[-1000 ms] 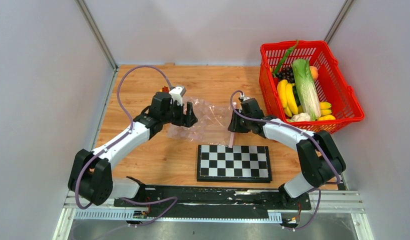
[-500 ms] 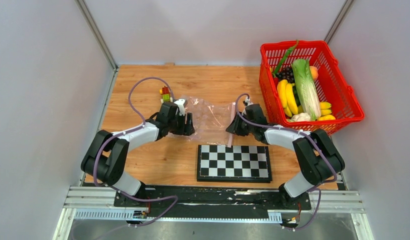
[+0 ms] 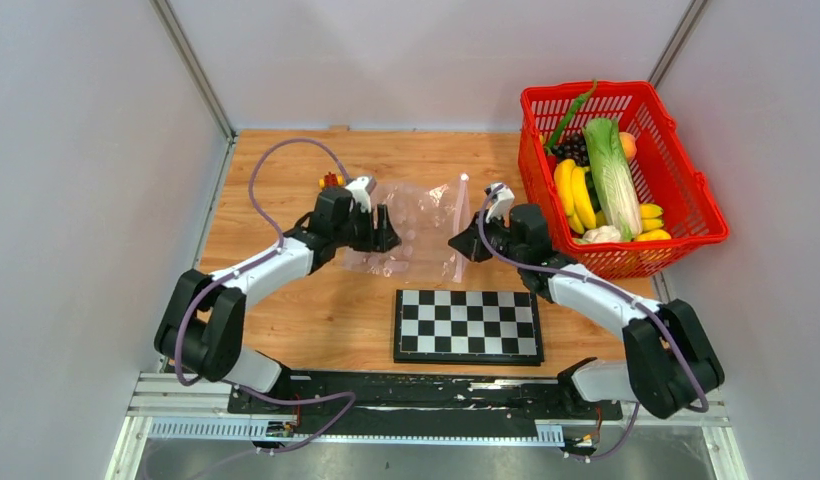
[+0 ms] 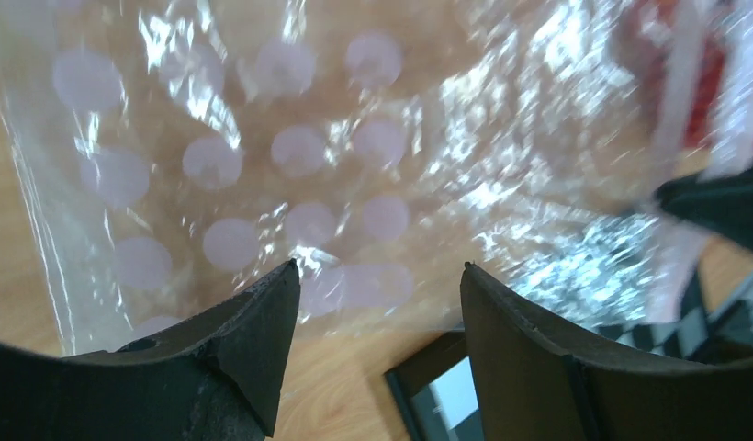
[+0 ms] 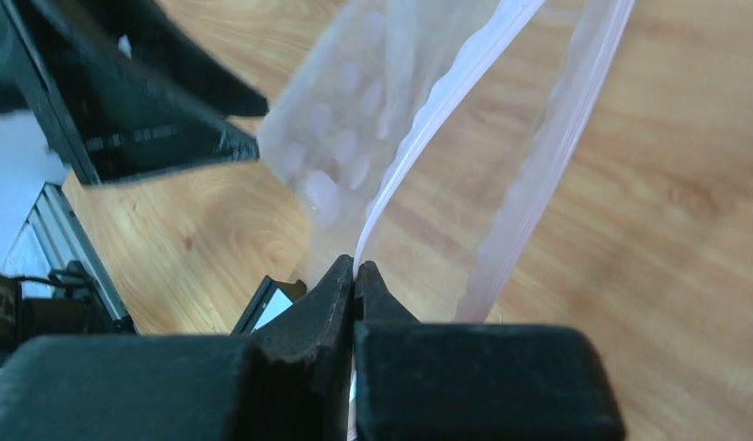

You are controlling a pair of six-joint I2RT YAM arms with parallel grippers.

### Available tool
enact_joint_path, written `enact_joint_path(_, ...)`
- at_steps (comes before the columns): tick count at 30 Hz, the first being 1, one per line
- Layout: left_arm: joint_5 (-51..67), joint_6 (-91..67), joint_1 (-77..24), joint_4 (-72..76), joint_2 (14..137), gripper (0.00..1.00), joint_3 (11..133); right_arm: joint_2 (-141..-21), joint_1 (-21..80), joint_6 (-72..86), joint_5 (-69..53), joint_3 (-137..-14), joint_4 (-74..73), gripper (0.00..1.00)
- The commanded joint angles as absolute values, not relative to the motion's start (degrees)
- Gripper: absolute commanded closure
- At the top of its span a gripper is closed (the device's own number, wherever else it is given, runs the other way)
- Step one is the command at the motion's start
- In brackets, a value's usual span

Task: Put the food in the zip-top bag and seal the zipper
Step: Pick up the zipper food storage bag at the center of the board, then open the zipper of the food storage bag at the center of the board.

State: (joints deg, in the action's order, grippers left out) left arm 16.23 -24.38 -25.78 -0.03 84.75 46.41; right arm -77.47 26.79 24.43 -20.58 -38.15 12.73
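Observation:
The clear dotted zip-top bag (image 3: 411,228) lies on the wooden table between my two grippers, its pink zipper (image 3: 459,215) edge raised on the right. My right gripper (image 3: 461,243) is shut on one lip of the zipper (image 5: 446,101) and lifts it, so the mouth stands open. My left gripper (image 3: 383,229) is open at the bag's left end; the dotted plastic (image 4: 290,175) fills its view just past the fingertips (image 4: 279,303). The food (image 3: 596,185), lettuce, bananas, grapes and a long green pod, lies in the red basket.
The red mesh basket (image 3: 686,170) stands at the back right. A chessboard (image 3: 467,326) lies in front of the bag. A small toy-brick figure (image 3: 331,181) stands behind my left gripper. Grey walls close in both sides.
My right gripper has lifted the zipper edge up and back, opening the bag's mouth. My left gripper has shifted slightly at the bag's left end.

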Motion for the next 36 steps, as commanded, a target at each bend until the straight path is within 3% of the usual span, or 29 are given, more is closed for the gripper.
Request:
enact_joint_path(1,19.23,-29.2,-25.92,1.29,79.51,0.28,55.93,-72.8,27.69,12.12,-25.59,-35.07,20.7,1.0)
enact_joint_path(10,20.12,-31.49,-31.13,0.27,80.41,0.28,65.11,-65.9,35.19,0.32,-19.87,-32.02,23.38,1.0)
enact_joint_path(26,7.46,-25.82,-40.84,-11.64,81.87,0.33,69.73,-64.24,40.57,-2.23,-11.22,-34.2,20.37,1.0)
enact_joint_path(36,5.51,-24.07,-42.98,-17.44,85.54,0.3,74.1,-64.14,43.24,-3.32,-8.32,-35.22,19.79,1.0)
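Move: Some 15 cm to the right of the open left hand and 2 cm farther out lies the middle of the bag's zipper edge, about level with its fingers. The bag's body lies 5 cm to this hand's right, 2 ahead and 6 below; the chessboard 18 nearer and 17 right; the toy 12 ahead and 12 left. From the right hand, already pinching that edge, its middle is 3 cm ahead and 2 below; the chessboard is 18 back and 3 left. Rising fast about 15 cm, the left hand swings some 10 cm right and slightly back over the bag towards the zipper edge, then eases down 3 or 4 cm with its fingers open. The right hand keeps its pinch on that edge, drawing it up, back and left, each about 4 cm, while its fingertips tip up some 30 degrees. ##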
